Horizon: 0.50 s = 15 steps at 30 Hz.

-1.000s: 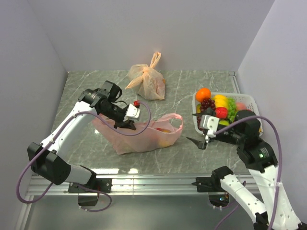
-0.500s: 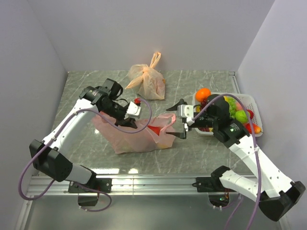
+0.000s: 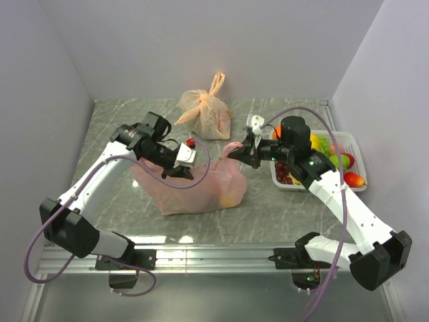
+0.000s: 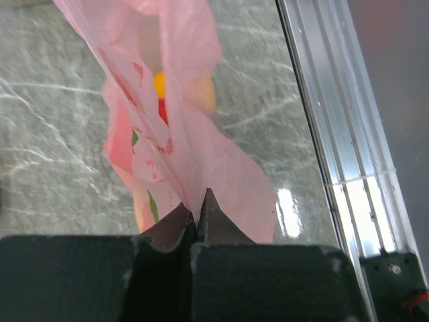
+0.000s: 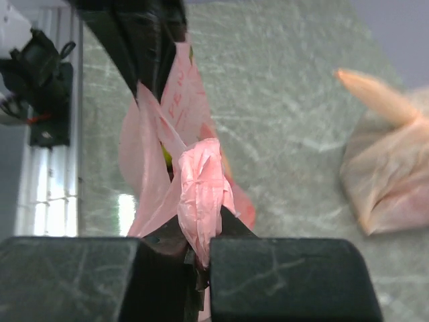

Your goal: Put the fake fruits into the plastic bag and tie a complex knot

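The pink-red plastic bag (image 3: 201, 186) lies mid-table, pulled taut between both grippers. My left gripper (image 3: 181, 172) is shut on its left edge; in the left wrist view the film runs between the pinched tips (image 4: 197, 212). My right gripper (image 3: 236, 151) is shut on the bunched right handle (image 5: 201, 188), held up off the table. A yellow fake fruit (image 3: 228, 200) shows through the film, also glimpsed as a yellow fruit (image 4: 159, 84). More fake fruits (image 3: 337, 161) sit in the basket. No knot is in view on the bag.
A white basket (image 3: 350, 139) stands at the right under my right arm, with an orange (image 3: 277, 131) at its far left corner. A pale orange tied bag (image 3: 206, 113) sits at the back. The aluminium rail (image 3: 214, 255) runs along the near edge.
My right arm swung left from beside the basket to the bag, and its jaws went from open to shut on the right handle, lifting it. The left gripper kept its hold.
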Tool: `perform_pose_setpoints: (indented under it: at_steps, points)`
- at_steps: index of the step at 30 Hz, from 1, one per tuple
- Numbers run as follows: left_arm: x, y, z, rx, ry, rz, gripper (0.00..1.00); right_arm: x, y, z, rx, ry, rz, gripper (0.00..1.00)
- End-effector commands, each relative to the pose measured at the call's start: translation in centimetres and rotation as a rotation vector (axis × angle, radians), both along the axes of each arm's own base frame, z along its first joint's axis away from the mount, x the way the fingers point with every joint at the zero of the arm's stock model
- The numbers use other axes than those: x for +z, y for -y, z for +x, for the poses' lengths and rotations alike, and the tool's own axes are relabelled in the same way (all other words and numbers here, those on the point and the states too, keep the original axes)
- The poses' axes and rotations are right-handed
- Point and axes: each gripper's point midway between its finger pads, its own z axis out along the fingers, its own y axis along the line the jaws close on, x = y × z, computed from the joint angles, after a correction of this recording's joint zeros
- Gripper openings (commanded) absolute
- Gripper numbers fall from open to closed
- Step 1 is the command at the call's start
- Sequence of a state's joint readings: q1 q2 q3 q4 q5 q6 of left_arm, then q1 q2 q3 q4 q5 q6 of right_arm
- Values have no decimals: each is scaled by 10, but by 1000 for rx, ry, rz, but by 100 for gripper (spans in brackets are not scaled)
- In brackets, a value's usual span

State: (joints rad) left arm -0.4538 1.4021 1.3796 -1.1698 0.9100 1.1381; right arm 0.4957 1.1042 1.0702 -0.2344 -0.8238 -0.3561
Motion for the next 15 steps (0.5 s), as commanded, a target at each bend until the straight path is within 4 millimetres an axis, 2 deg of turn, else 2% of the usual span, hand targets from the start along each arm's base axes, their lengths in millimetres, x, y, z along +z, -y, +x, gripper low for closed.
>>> perform_pose_setpoints:
  at_steps: [1,3,6,8,9,10,11,12,14,15]
  points:
    - [14,-2,-2,38,-2,-62,0,16,21,23,-172,-194,42,0]
    - [16,-2,2,71,-22,-80,1,12,30,22,-206,-296,49,0]
    - [18,1,11,122,-41,-101,1,9,28,9,-226,-469,101,0]
    - [20,3,15,151,-54,-118,1,11,27,3,-221,-499,131,1]
    - [21,4,15,159,-68,-123,1,9,27,0,-207,-499,131,13]
    - [22,5,13,152,-79,-131,0,12,28,-6,-188,-483,132,43]
    - [23,6,14,150,-85,-132,0,13,28,-8,-181,-465,129,57]
    - [23,6,14,142,-83,-129,0,9,31,-10,-178,-430,111,81]
    - [24,7,12,131,-105,-125,1,14,37,-17,-178,-353,110,90]
    - [24,7,12,123,-103,-125,1,10,39,-16,-167,-282,98,93]
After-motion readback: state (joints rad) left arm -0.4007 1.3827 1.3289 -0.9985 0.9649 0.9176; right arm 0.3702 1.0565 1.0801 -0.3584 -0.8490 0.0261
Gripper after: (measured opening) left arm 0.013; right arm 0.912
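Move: My right fingers are already shut on the gathered pink bag handle, right at the fingertips; from my left hand, which pinches the bag's other side, that handle lies some 13 cm to the right, about 3 cm farther out and 8 cm higher. The fruit lump in the bag hangs roughly 23 cm below my right hand and about 3 cm back. The tied bag stands around 22 cm ahead of it and 7 cm left; the fruit crate is about 31 cm right, 8 cm ahead, both some 27 cm down. I roll my right wrist some 25 degrees about its leftward-pointing fingers, top leaning forward, still pinching the handle at first, then open wide and let go while backing off about 3 cm to the right. My left hand keeps its pinch on the bag and shifts about 2 cm forward, turning slightly counter-clockwise. ##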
